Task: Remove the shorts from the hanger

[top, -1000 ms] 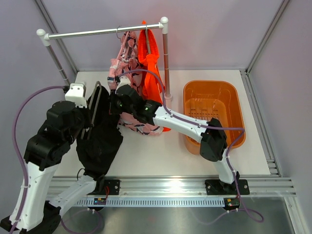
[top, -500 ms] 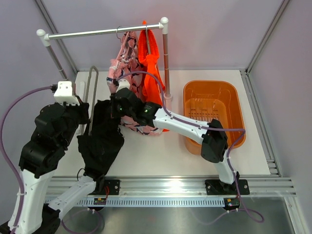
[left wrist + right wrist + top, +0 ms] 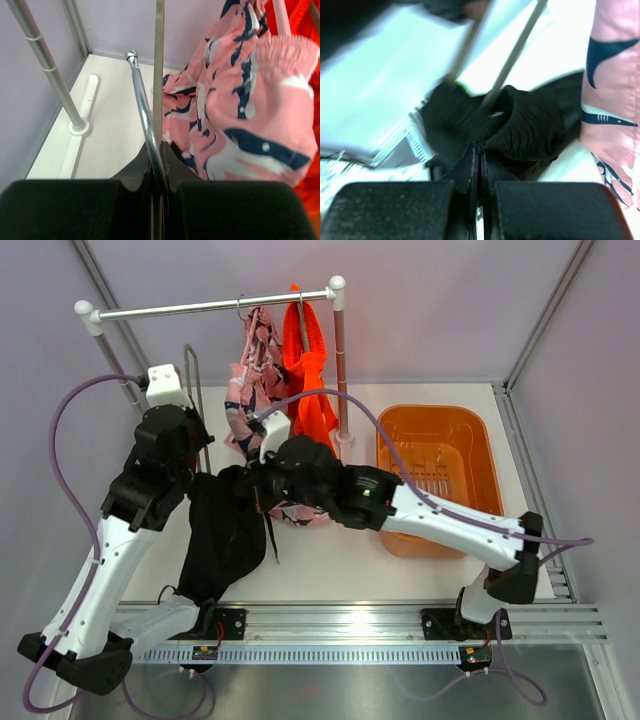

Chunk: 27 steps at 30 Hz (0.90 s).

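Observation:
My left gripper (image 3: 157, 159) is shut on the thin metal hanger (image 3: 144, 107), seen from above (image 3: 190, 375) raised beside the rack's left pole. The black shorts (image 3: 225, 530) hang below it, their waistband bunched around the hanger's wires. My right gripper (image 3: 480, 150) is shut on that black waistband (image 3: 525, 125), just right of the left gripper (image 3: 198, 448); from above the right gripper (image 3: 258, 480) sits at the shorts' top edge. The pink printed shorts (image 3: 250, 380) and the orange shorts (image 3: 310, 375) hang on the rail.
The rack's rail (image 3: 200, 307) crosses the back, with its poles at left (image 3: 47, 70) and right (image 3: 342, 370). An orange basket (image 3: 480, 455) stands to the right. The pink shorts (image 3: 615, 95) hang close beside my right gripper.
My left arm has carried the hanger up and back toward the rack. My right arm has swung its elbow out to the right while keeping hold of the black shorts.

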### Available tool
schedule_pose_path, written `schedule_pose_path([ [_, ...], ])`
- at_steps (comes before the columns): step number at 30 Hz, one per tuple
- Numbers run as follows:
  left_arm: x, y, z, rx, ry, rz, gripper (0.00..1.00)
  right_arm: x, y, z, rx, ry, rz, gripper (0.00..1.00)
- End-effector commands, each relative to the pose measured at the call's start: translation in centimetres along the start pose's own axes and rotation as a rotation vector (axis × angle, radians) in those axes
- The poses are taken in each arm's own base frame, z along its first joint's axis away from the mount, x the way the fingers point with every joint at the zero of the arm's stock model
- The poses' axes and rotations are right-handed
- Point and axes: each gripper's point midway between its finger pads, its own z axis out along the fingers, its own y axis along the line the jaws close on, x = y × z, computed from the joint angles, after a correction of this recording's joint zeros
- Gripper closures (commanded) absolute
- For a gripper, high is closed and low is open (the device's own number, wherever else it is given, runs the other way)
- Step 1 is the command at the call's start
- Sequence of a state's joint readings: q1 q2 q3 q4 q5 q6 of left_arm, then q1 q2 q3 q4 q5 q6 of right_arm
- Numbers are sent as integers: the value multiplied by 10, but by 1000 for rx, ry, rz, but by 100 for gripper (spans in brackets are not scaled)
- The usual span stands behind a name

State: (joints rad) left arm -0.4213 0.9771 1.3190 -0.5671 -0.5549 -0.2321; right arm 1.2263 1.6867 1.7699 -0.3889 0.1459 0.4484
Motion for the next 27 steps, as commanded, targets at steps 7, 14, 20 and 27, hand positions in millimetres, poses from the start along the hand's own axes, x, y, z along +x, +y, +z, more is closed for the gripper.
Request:
schedule_pose_path([
  [7, -94, 6, 0, -86, -234, -128, 100, -28, 18, -106, -83, -54, -81, 100],
  [14, -110, 14, -8, -108, -260, -140, 100, -24, 17, -148, -130, -49, -95, 100],
  [20, -125, 38, -18, -196, -360, -214, 100, -13, 29, -172, -222, -3, -116, 100],
  [27, -127, 44, -15, -232, -403, -246, 100, -8, 39, -199, -309, 16, -131, 100],
])
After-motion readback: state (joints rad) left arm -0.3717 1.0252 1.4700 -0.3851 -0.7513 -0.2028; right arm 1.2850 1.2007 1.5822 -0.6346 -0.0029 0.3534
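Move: The right hand holds the black shorts by the waistband. The orange bin lies about 38 cm to its right, 15 cm ahead and 25 cm lower, and the pink shorts hang about 20 cm ahead, nearly in line. The left hand grips the hanger. From it the middle of the rack rail is some 18 cm ahead, 4 cm right and 14 cm up, and the pink shorts are 10 cm ahead, 10 cm right and a little lower. Still pinching the waistband, the right hand drags the black shorts away from the hanger's end, about 13 cm right and 9 cm back, rising some 6 cm early on. The left hand keeps its grip on the hanger and draws the other way, 9 cm up and then also a few centimetres left, its fingers tipping upward and turning counter-clockwise about 15 degrees. ##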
